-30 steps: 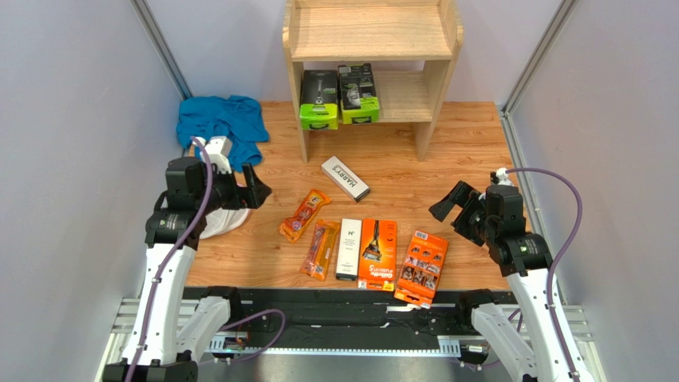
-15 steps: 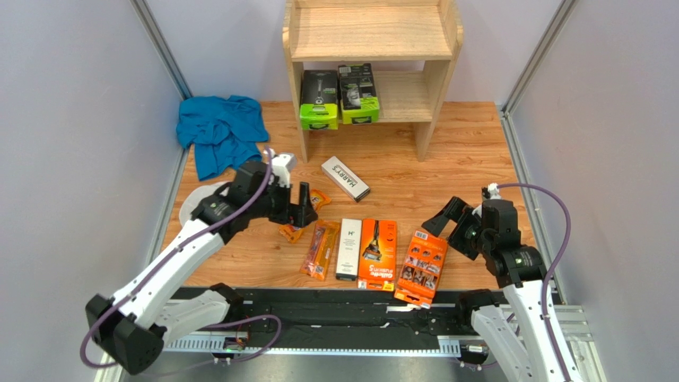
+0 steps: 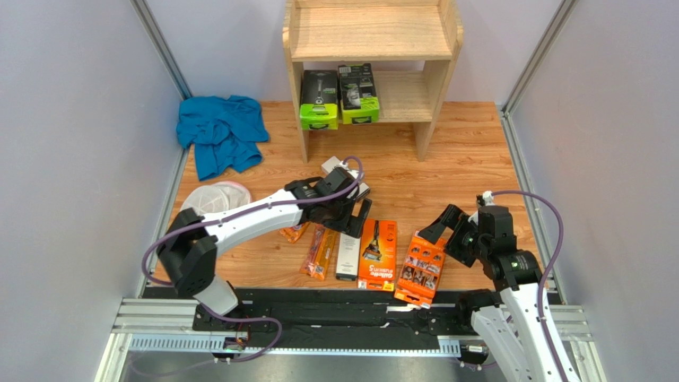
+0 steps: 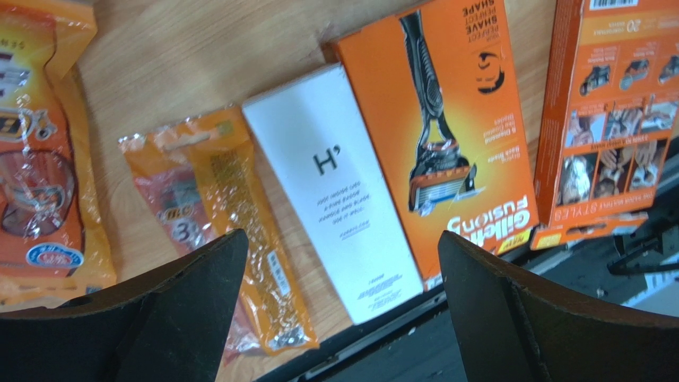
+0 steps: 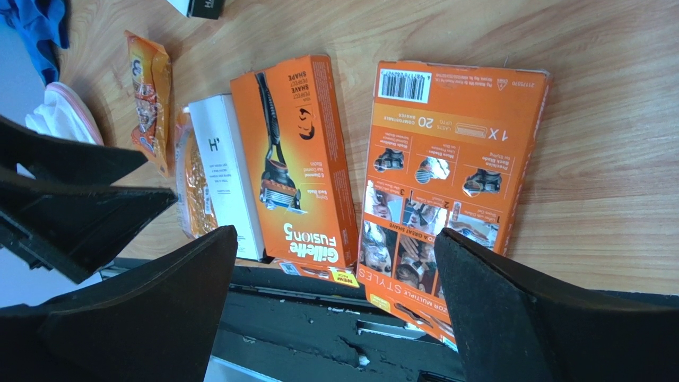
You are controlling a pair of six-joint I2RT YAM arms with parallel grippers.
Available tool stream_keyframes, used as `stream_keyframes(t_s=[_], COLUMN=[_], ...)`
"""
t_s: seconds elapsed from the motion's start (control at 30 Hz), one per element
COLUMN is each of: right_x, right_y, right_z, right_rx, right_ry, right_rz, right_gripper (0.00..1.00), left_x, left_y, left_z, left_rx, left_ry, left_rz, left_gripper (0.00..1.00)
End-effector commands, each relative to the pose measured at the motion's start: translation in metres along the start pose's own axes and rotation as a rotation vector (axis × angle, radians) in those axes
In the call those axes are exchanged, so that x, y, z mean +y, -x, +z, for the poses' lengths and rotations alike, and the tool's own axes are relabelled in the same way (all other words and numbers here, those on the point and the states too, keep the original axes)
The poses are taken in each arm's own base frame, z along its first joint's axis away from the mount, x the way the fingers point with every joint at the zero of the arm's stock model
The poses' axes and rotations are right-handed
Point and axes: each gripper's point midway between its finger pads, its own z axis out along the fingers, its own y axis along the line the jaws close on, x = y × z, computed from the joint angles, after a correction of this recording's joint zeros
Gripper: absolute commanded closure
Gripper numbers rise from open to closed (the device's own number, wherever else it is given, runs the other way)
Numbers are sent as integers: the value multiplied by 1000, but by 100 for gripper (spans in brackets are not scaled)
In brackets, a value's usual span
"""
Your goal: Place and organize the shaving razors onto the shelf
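Observation:
The wooden shelf (image 3: pixel 370 36) stands at the back, with two green razor packs (image 3: pixel 319 99) on its lower tier. Near the front edge lie two orange blister packs (image 3: pixel 321 253) (image 4: pixel 231 239), a white H' box (image 3: pixel 347 253) (image 4: pixel 339 187), an orange Gillette box (image 3: pixel 378 255) (image 5: pixel 299 151) and a second flat orange box (image 3: pixel 422 267) (image 5: pixel 454 175). The white HARRY'S box (image 3: pixel 331 165) is mostly hidden under my left arm. My left gripper (image 3: pixel 356 219) (image 4: pixel 339 239) hovers open over the H' box. My right gripper (image 3: pixel 442 237) (image 5: pixel 335 235) is open just right of the second orange box. Neither holds anything.
A blue cloth (image 3: pixel 223 131) lies at the back left, with white mesh discs (image 3: pixel 213 197) in front of it. The black rail (image 3: pixel 343 314) runs along the near edge under the boxes' ends. Grey walls close both sides.
My left arm has swung right from beside the mesh discs to above the row of packs. The right gripper has crept left and down toward the second orange box. Both stay open.

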Motion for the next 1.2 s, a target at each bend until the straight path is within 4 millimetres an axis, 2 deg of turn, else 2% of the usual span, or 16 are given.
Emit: stream_keyframes(t_s=[0.0,0.27,0.53,0.87,1.03,1.17], right_x=[4,6,6,7,6,6], right_y=[-4,-8,-11,-14,-16,-17], right_z=[1,1,3,0,-1,-1], right_rx=[12,17,30,31,33,38], right_ry=[35,61,66,85,86,88], right_rz=[-8,-12,-7,-8,-8,-7], right_gripper=[0,1,1,2,2,3], left_x=[-11,-1,-5,8,21,22], left_y=[13,0,-9,-20,-24,-21], left_z=[11,33,51,63,62,59], left_rx=[-12,28,70,111,118,102], left_ry=[54,136,124,203,273,280], left_rz=[-14,-62,-67,-84,-95,-99], left_gripper=[1,2,4,21,23,23])
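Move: Below the open left hand by some 9 cm lies the white Harry's H' box, its middle about 3 cm back and 2 cm right. The orange Gillette Fusion box lies against its right side, some 9 cm right of the hand and 4 cm back; the nearer orange BIC bag is about 5 cm left and 3 cm back. From the right hand the H' box is some 21 cm left, 2 cm back and 11 cm below. Sinking about 8 cm almost straight down, the left hand brings its open fingers astride the farther half of the white H' box, easing a little right at first and back left at the end. The hand tilts some 15 degrees towards pointing straight down, while the fingers close by about a fifth until they meet the box's long sides, the right one between it and the Gillette box. ##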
